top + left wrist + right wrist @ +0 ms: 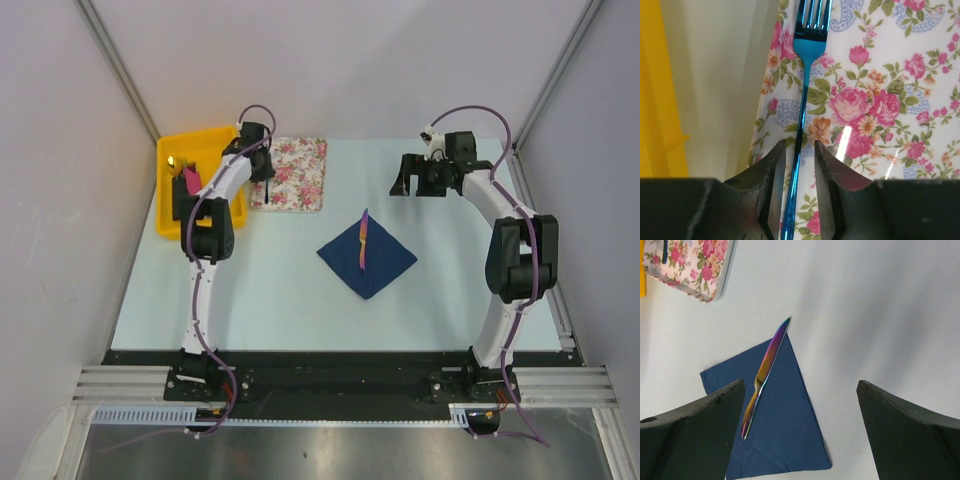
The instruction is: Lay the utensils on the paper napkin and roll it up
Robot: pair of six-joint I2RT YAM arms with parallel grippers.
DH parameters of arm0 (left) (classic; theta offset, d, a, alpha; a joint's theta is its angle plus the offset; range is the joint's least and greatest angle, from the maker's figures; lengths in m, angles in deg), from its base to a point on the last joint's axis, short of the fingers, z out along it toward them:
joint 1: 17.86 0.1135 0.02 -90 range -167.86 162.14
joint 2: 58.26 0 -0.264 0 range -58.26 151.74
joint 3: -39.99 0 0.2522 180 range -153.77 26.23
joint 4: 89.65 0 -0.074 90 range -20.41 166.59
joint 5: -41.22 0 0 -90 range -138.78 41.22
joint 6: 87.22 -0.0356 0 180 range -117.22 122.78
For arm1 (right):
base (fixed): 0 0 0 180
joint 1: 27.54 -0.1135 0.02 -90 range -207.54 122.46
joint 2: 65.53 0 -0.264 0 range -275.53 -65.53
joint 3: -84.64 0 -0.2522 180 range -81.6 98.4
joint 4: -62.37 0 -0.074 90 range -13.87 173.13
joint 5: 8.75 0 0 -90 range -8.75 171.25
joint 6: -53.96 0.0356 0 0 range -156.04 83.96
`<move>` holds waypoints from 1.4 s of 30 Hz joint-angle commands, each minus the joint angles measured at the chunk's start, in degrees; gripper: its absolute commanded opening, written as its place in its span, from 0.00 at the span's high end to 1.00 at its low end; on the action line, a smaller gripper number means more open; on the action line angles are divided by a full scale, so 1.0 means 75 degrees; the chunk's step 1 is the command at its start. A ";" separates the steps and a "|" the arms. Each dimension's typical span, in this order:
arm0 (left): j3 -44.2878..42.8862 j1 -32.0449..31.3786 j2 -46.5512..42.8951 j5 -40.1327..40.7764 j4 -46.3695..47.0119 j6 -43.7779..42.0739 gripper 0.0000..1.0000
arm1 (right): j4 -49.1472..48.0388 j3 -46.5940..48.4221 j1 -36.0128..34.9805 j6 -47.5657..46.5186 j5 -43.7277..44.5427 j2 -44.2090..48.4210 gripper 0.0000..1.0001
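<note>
A shiny blue fork (802, 95) lies on the floral mat (880, 100), tines pointing away from me. My left gripper (800, 150) is low over the mat with its jaws straddling the fork's handle; a narrow gap shows on each side, and it is closing. The dark blue paper napkin (366, 265) lies as a diamond mid-table. An iridescent orange-purple knife (762, 377) rests on the napkin (785, 425), its tip overhanging the far corner. My right gripper (801, 385) hangs wide open and empty above the table, back right of the napkin.
A yellow bin (178, 220) stands at the back left beside the floral mat (298, 172), with pink and black blocks (190, 181) inside. The left arm reaches over the bin's right edge. Grey walls close in both sides of the table.
</note>
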 commanded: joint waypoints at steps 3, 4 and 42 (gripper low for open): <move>-0.0599 0.0083 0.0274 -0.0252 -0.0163 0.0256 0.72 | 0.0051 0.0535 0.0001 -0.0184 0.0236 -0.0179 0.00; -0.0658 0.0072 0.0356 -0.0276 -0.0233 0.0256 0.77 | 0.0051 0.0570 0.0001 -0.0184 0.0294 -0.0190 0.00; 0.2550 -0.2095 -0.3814 -0.0311 0.0774 0.0653 1.00 | 0.0379 -0.0167 0.1254 0.0554 -0.1111 0.0641 0.00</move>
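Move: The fork lies right under the left fingers, which already straddle its handle, its middle perhaps 1 cm ahead and 1 cm lower; the floral tray it rests on is centred some 6 cm to the right and 1 cm ahead. The yellow box is about 19 cm left and 1 cm back, the knife on the napkin roughly 28 cm right and 20 cm back. From the right hand the fork is about 38 cm left, 11 cm ahead, 11 cm down. The fork's handle is pinched between the left fingertips as they close fully after easing about 1 cm forward; then the left hand lifts it some 14 cm, swinging about 11 cm right and 5 cm back towards the napkin, speeding up, turning roughly 10 degrees clockwise. The open, empty right hand drifts some 4 cm to its right, away from the napkin. ##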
